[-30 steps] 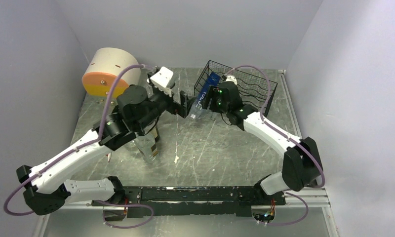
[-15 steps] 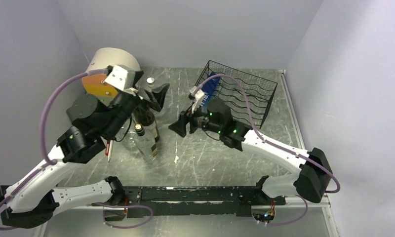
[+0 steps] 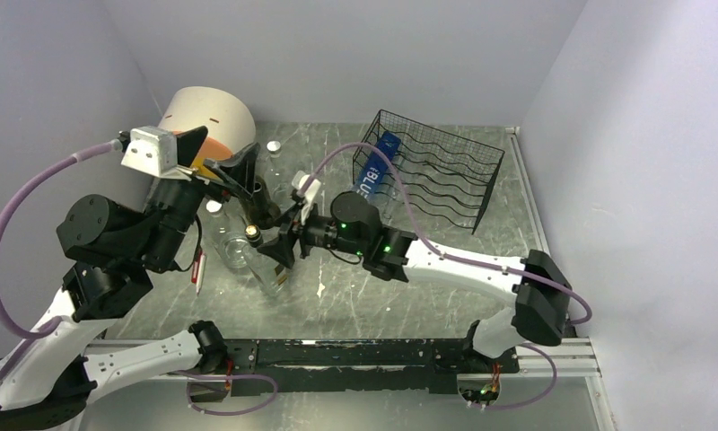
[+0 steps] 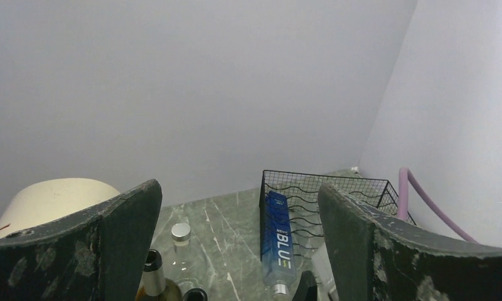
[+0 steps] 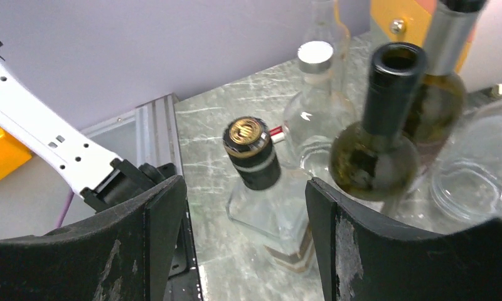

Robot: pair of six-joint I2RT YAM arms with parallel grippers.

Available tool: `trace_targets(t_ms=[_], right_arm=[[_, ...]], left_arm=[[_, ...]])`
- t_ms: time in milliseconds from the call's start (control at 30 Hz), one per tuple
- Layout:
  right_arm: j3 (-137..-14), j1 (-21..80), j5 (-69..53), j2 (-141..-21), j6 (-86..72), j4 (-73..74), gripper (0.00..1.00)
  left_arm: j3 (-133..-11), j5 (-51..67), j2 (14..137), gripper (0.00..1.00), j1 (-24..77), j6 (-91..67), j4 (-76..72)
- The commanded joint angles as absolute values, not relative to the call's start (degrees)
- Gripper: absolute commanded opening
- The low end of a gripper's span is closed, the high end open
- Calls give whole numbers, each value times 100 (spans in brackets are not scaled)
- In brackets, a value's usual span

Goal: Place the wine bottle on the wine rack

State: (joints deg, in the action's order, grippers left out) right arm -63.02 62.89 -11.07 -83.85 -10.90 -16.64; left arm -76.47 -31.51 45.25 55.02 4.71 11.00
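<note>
The black wire wine rack [image 3: 445, 166] stands at the back right, and a blue bottle [image 3: 371, 176] lies in its left row. Both show in the left wrist view, the rack [image 4: 355, 188] and the bottle [image 4: 277, 241]. A dark green wine bottle [image 3: 262, 206] stands upright in a cluster at left centre; it shows in the right wrist view [image 5: 375, 160], beside a foil-necked wine bottle [image 5: 440, 88]. My right gripper [image 3: 281, 237] is open and empty, next to a square clear bottle [image 5: 255, 169] with a black cap. My left gripper [image 3: 219, 162] is open and empty, raised above the cluster.
A cream drum with an orange lid [image 3: 203, 121] lies at the back left. Two clear bottles with silver caps crowd the cluster. A red pen [image 3: 197, 269] lies on the marbled table [image 3: 409, 287].
My right gripper has left the blue bottle in the rack and swung left to the bottle cluster. My left arm has pulled back and up to the left.
</note>
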Motion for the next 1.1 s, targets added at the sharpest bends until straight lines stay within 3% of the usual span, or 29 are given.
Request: trace_targets(t_ms=[0,133,333,733,1067], right_arm=[[-6746,6471,-903,-8744,-809,-1973,74],[-6973,6526,-827,-9061,-725,-1985,71],[-7211,6594,-694,-9426,-615,-1941,57],[-6869,6732,-310,-8965,-247,-2259,17],[-6084,6740,558,-7678,-292,-2077,11]], left_arm=[[-7625,-3503,4439,98,5514,539,1167],[-7600,-3544,4427,98,5512,519,1225],[-7620,-3621,4451,98,5511,518,1310],[-7561,-3641,4470,98,5513,497,1357],[-7379,-3579,4588,98,5511,451,1370]])
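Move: The clear wine bottle with the black-and-gold cap stands upright about 5 cm left of the right hand and 1 cm ahead, its middle some 14 cm lower and its cap only a little below the fingers. From this hand, the open green bottle is about 11 cm ahead and 4 cm left, and the silver-capped clear bottle 7 cm ahead and 13 cm left. The black-capped bottle lies roughly 38 cm below the left hand, 2 cm back, neither left nor right. Reaching about 5 cm left and sinking some 2 cm, the right hand takes its open fingers around the black cap and closes them, pinching the top of the neck. Keeping this hold, it turns back and draws the bottle almost 5 cm to the right, level and away from the silver-capped bottle, with the fingers tipping slightly. ##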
